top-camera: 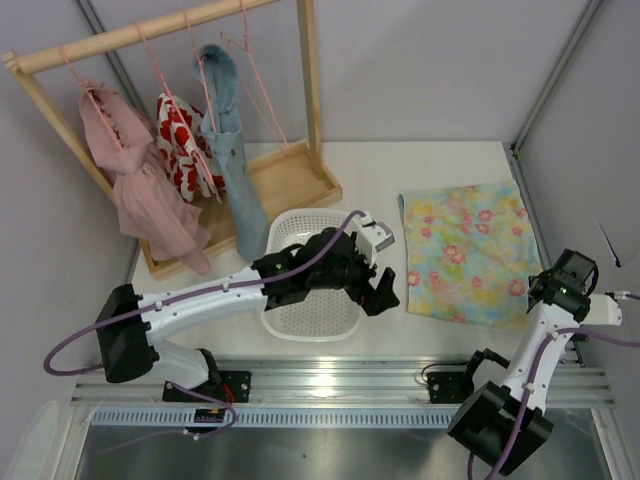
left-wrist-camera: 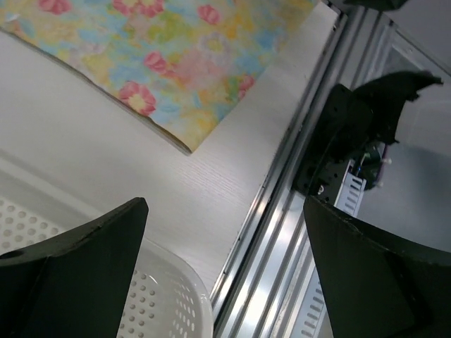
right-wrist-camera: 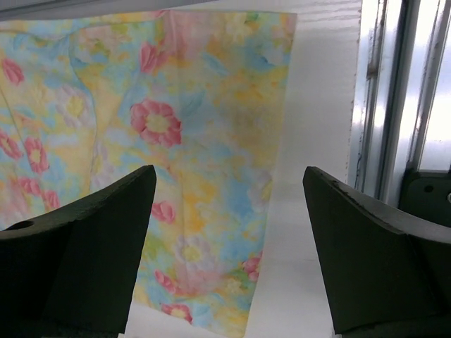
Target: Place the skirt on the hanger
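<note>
The skirt point(top-camera: 465, 255), pale yellow and turquoise with pink flowers, lies spread flat on the right of the white table. An empty pink wire hanger point(top-camera: 262, 85) hangs at the right end of the wooden rack, far from both arms. My left gripper point(top-camera: 382, 292) hovers open and empty between the basket's right rim and the skirt's left edge. Its wrist view shows the skirt's near corner point(left-wrist-camera: 169, 49) ahead of the left gripper point(left-wrist-camera: 225, 271). My right gripper point(top-camera: 545, 290) stands open at the skirt's near right corner. In its wrist view the right gripper point(right-wrist-camera: 229, 246) holds nothing and straddles the skirt's edge point(right-wrist-camera: 176, 141) from above.
A white perforated basket point(top-camera: 310, 275) sits under my left arm. The wooden rack point(top-camera: 170, 30) at the back left carries a pink garment point(top-camera: 140, 180), a red-and-white one point(top-camera: 180, 145) and a denim one point(top-camera: 235, 150). A metal rail point(top-camera: 350, 380) runs along the near edge.
</note>
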Controlling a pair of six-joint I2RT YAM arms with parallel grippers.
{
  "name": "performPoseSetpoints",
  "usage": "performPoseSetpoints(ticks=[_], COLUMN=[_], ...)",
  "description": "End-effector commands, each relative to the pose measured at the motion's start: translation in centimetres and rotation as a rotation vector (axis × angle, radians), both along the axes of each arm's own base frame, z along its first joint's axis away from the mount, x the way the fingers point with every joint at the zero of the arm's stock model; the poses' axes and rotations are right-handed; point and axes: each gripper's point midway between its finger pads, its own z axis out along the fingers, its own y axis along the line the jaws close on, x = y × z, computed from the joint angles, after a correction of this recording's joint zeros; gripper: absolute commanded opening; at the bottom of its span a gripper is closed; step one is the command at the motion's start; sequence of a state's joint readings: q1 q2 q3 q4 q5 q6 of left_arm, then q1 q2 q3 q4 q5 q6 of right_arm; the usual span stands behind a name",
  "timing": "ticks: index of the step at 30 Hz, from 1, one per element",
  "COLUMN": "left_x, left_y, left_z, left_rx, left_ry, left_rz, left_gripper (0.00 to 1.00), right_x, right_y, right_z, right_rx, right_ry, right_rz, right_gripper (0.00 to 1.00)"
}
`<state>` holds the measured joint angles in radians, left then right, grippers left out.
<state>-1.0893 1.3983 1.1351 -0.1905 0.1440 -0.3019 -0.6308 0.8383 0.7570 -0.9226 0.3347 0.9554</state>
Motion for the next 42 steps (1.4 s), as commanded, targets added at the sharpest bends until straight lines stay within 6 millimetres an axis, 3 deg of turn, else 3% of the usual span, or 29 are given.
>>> performPoseSetpoints(ticks=[1,5,12,18,29,39,42], left_x=[-2.2,-3.5,-3.3,-2.9,-2.0,-2.4,-2.4], left_y=[-1.8,-2.8,-3.0,-3.1,-3.1,-4.2,-4.2], left_z=[2.6,1.6,0.7,-0.4,-2.6,-4.1,-6.5], left_rx=[-0.112,-0.102,-0.069,-0.045,0.025,0.040,0.112], left_ry=[-0.102,-0.092,-0.106,-0.107,-0.134,-0.139,-0.196], left_rz=[-0.160,-0.216,-0.205,-0.194,-0.175,-0.231,-0.242], left_gripper=[0.98,0.96,0.99,0.99,0.99,0.99,0.97], right_x=[-0.5,0.1,1.5,-0.9,-1.7,-1.7,-1.6], right_y=[-1.3,-1.9,-2.1,-3.5,-3.9,-4.4,-4.4], right_z=[-1.2,-2.8,-5.7,-6.9,-8.6,-9.7,-10.2], right_rx=[-0.049,-0.056,0.054,0.072,0.052,0.057,0.066], right_ry=[0.015,-0.008,-0.095,-0.032,-0.026,-0.019,-0.019], right_rz=[0.013,0.059,0.089,0.050,0.043,0.048,0.056], right_gripper=[0.89,0.84,0.79,0.79,0.72,0.48,0.39])
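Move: The skirt's near-right corner lies about 6 cm to the right of the right hand, 2 cm back and 12 cm below; the board's corner is some 6 cm nearer the base and 3 cm farther right than that. The skirt's near-left corner is about 12 cm right of the left hand, 2 cm ahead and 22 cm down, with the basket's middle 12 cm to this hand's left, 11 cm ahead and 20 cm down. The skirt's near edge, just in from its right corner, is what the right hand comes down to: about 10 cm down, drifting some 4 cm right and a little back. Its fingers, straddling that edge, draw in to under half open; contact can't be made out. The left hand, kept wide open, slips back and right, then sinks to end some 6 cm lower, closer to the skirt's near-left corner, swinging about 10 degrees clockwise. ##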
